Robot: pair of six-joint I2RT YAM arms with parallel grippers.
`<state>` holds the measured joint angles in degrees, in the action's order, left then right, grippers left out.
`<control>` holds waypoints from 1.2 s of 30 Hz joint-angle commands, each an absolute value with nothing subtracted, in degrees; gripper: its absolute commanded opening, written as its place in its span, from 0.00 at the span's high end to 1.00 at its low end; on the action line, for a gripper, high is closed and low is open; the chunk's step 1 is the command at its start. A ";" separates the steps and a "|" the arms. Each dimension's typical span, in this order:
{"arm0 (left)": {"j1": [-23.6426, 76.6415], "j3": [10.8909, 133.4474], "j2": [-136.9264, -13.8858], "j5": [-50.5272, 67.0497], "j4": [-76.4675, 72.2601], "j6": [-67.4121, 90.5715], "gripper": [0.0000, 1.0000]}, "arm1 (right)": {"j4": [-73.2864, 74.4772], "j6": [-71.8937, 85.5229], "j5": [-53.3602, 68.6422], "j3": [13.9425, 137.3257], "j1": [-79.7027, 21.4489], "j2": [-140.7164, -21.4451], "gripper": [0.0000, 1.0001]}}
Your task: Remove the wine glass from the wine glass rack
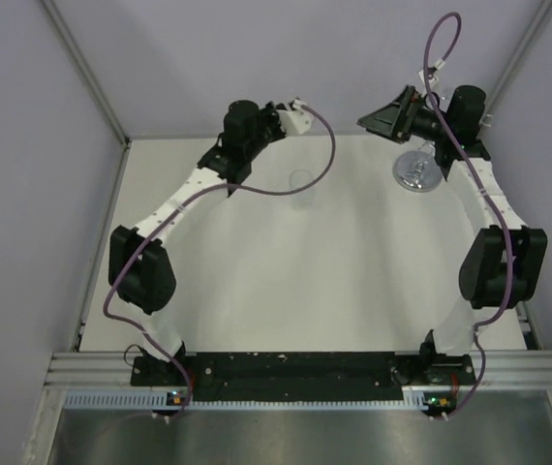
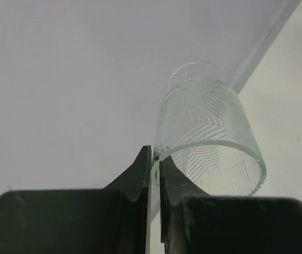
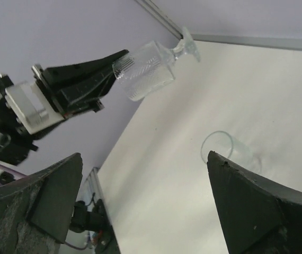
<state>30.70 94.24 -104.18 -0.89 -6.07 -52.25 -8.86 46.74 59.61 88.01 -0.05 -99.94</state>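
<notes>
The wine glass (image 2: 209, 132) has a clear bowl cut with a leaf pattern. It lies tilted in the air, its foot (image 3: 189, 42) pointing away. My left gripper (image 2: 153, 156) is shut on the rim of its bowl, one finger inside and one outside. The right wrist view shows the same grip from the side, with the wine glass (image 3: 145, 71) well above the table. The wine glass rack shows as a round shiny base (image 1: 416, 171) at the back right. My right gripper (image 3: 144, 154) is wide open with nothing between its fingers, and hangs near the rack (image 1: 387, 116).
A plain clear tumbler (image 1: 302, 184) stands on the white table (image 1: 334, 281) near the back middle, seen too in the right wrist view (image 3: 220, 145). Purple walls close in the back and both sides. Purple cables loop off both arms.
</notes>
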 commanded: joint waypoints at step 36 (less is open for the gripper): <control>23.82 124.37 -121.29 8.88 69.08 -28.83 1.00 | 14.68 7.38 19.51 83.40 4.56 -87.54 0.09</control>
<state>24.08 121.86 -120.62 10.28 69.08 -29.10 14.06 5.61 23.33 82.08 1.74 -89.41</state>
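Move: The held wine glass, pinched at its rim and lying nearly level, is bound for a bare table spot about 11 cm back, 4 cm left and 32 cm below the left hand. The standing glass is about 5 cm back, 5 cm right and 28 cm below that hand. From the empty right hand the spot lies some 23 cm left, 4 cm back and 32 cm down; the rack stands about 20 cm right, 14 cm ahead and 20 cm lower. The wine glass, still pinched at its rim by the left fingers, first swings left about 6 cm, then goes down some 18 cm while being drawn back, as the wrist tips the fingers downward about 70 degrees. The right hand, open and empty, moves some 11 cm right towards the rack, sinking after a brief rise, its fingers dipping and turning clockwise. ##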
